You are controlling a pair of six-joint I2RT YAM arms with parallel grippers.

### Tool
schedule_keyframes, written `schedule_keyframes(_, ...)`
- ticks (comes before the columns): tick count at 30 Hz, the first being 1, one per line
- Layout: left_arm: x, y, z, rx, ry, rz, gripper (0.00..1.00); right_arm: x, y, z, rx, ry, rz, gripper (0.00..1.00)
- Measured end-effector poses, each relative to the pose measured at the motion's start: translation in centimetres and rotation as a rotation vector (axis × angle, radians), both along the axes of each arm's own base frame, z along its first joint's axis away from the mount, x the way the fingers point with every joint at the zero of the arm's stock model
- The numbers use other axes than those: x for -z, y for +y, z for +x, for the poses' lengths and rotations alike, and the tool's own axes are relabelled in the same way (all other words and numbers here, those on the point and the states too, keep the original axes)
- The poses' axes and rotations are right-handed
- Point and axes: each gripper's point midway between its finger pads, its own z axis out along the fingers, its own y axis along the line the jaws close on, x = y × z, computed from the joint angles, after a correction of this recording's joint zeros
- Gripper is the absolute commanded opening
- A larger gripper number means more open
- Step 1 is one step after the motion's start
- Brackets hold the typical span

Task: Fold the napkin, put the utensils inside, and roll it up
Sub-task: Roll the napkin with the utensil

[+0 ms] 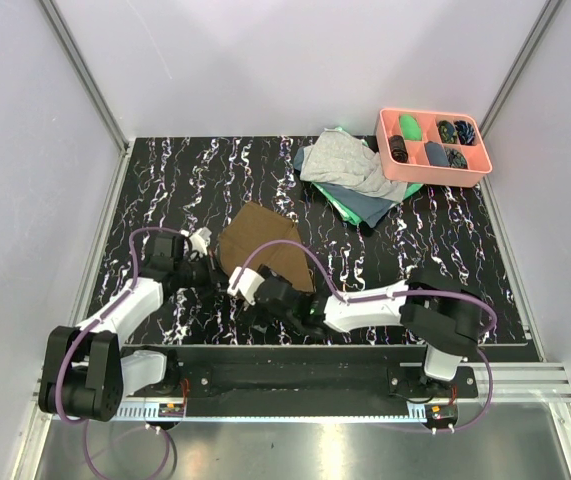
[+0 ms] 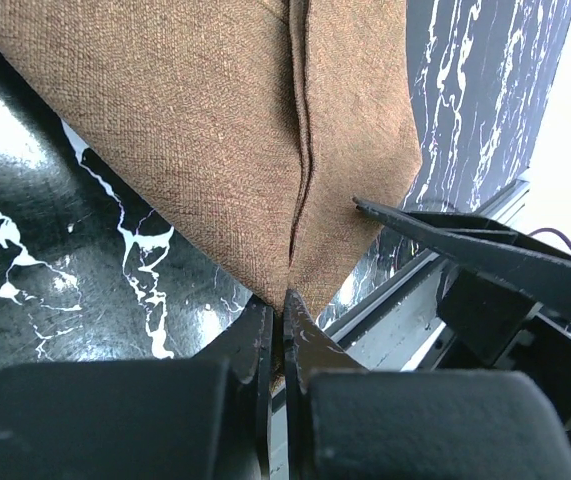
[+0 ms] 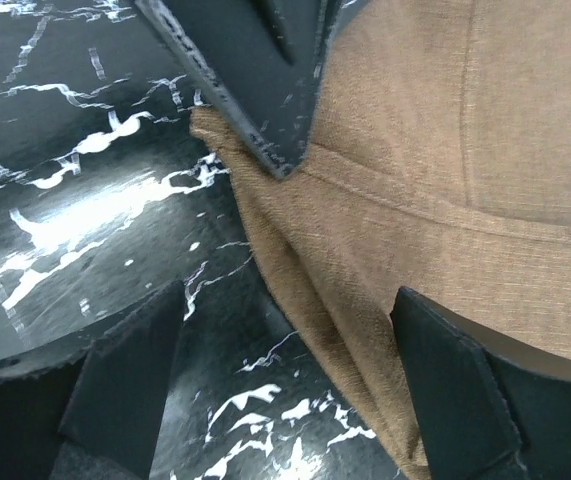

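Observation:
The brown napkin (image 1: 262, 243) lies folded on the black marbled table, with a seam running down it in the left wrist view (image 2: 225, 130). My left gripper (image 1: 215, 262) is shut on the napkin's near corner, and the cloth is pinched between the closed tips (image 2: 283, 312). Right beside it, my right gripper (image 1: 233, 278) stands open (image 3: 285, 375) astride the napkin's doubled edge (image 3: 365, 330). One of its fingers (image 3: 125, 380) is over bare table, the other (image 3: 460, 385) over cloth. No utensils show in any view.
A pile of grey and green cloths (image 1: 350, 175) lies at the back right, next to a pink divided tray (image 1: 431, 180) with small dark and green items. The metal rail of the table's near edge (image 2: 435, 320) runs close behind both grippers.

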Motion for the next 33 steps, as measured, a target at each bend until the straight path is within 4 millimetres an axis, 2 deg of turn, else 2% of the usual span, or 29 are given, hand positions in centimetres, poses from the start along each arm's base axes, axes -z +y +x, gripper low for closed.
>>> schedule_keyframes(5,0.0,0.3,-0.1,-0.002,0.011,-0.002,0.0,1.3,-0.3,0.9,0.054,-0.076,-0.051,0.85)
schedule_keyframes(8,0.1,0.4,-0.2,-0.003,0.013,-0.003,0.0,2.4,-0.9,1.7,0.092,-0.108,-0.096,0.78)
schedule_keyframes(9,0.1,0.4,-0.2,-0.003,0.012,-0.003,0.0,2.6,-0.9,1.9,0.104,-0.117,-0.099,0.69)
schedule_keyframes(12,0.0,0.5,-0.1,-0.005,0.011,-0.005,0.0,2.4,-1.1,2.6,0.135,-0.15,-0.108,0.55)
schedule_keyframes(13,0.0,0.5,-0.1,-0.004,0.01,-0.004,0.0,2.4,-1.2,2.8,0.142,-0.159,-0.112,0.47)
schedule_keyframes(17,0.0,0.5,-0.1,-0.002,0.009,-0.008,0.0,2.5,-1.7,3.5,0.173,-0.195,-0.133,0.3)
schedule_keyframes(20,-0.1,0.5,-0.1,0.0,0.007,-0.008,0.13,2.5,-1.9,3.7,0.181,-0.214,-0.155,0.21)
schedule_keyframes(21,-0.1,0.5,0.0,0.001,0.003,-0.007,0.28,2.5,-1.9,3.8,0.179,-0.217,-0.162,0.2)
schedule_keyframes(23,-0.2,0.5,0.1,-0.001,0.0,-0.009,0.39,2.6,-1.9,3.8,0.174,-0.217,-0.178,0.15)
schedule_keyframes(24,-0.3,0.5,0.2,-0.002,-0.002,-0.009,0.5,2.6,-2.0,3.8,0.172,-0.214,-0.187,0.13)
schedule_keyframes(28,-0.3,0.5,0.4,-0.012,-0.005,-0.008,0.66,3.0,-2.3,3.3,0.152,-0.183,-0.243,0.06)
schedule_keyframes(33,-0.4,1.8,1.0,-0.096,-0.052,0.043,0.71,2.7,-2.1,2.8,0.154,-0.108,-0.275,0.0)
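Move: From the right gripper, the part of the napkin's near folded edge to be gripped is about 3 cm ahead, 2 cm to its right and 3 cm down. The corner held by the left fingers lies some 3 cm to the right gripper's left, 1 cm ahead and 1 cm higher; the napkin's flat middle is about 9 cm ahead, 4 cm right and 4 cm down. From the left gripper, that same gripping spot is roughly 5 cm right, 1 cm ahead and 4 cm lower. Bring the open right gripper forward and down onto the napkin's near edge, about 3 cm each way and slightly right, swinging its fingers some 20 degrees steeper and more forward. Shut them on the fold while the left keeps its pinch, then open the left fingers to let go of the corner and ease that hand a little left and forward. ##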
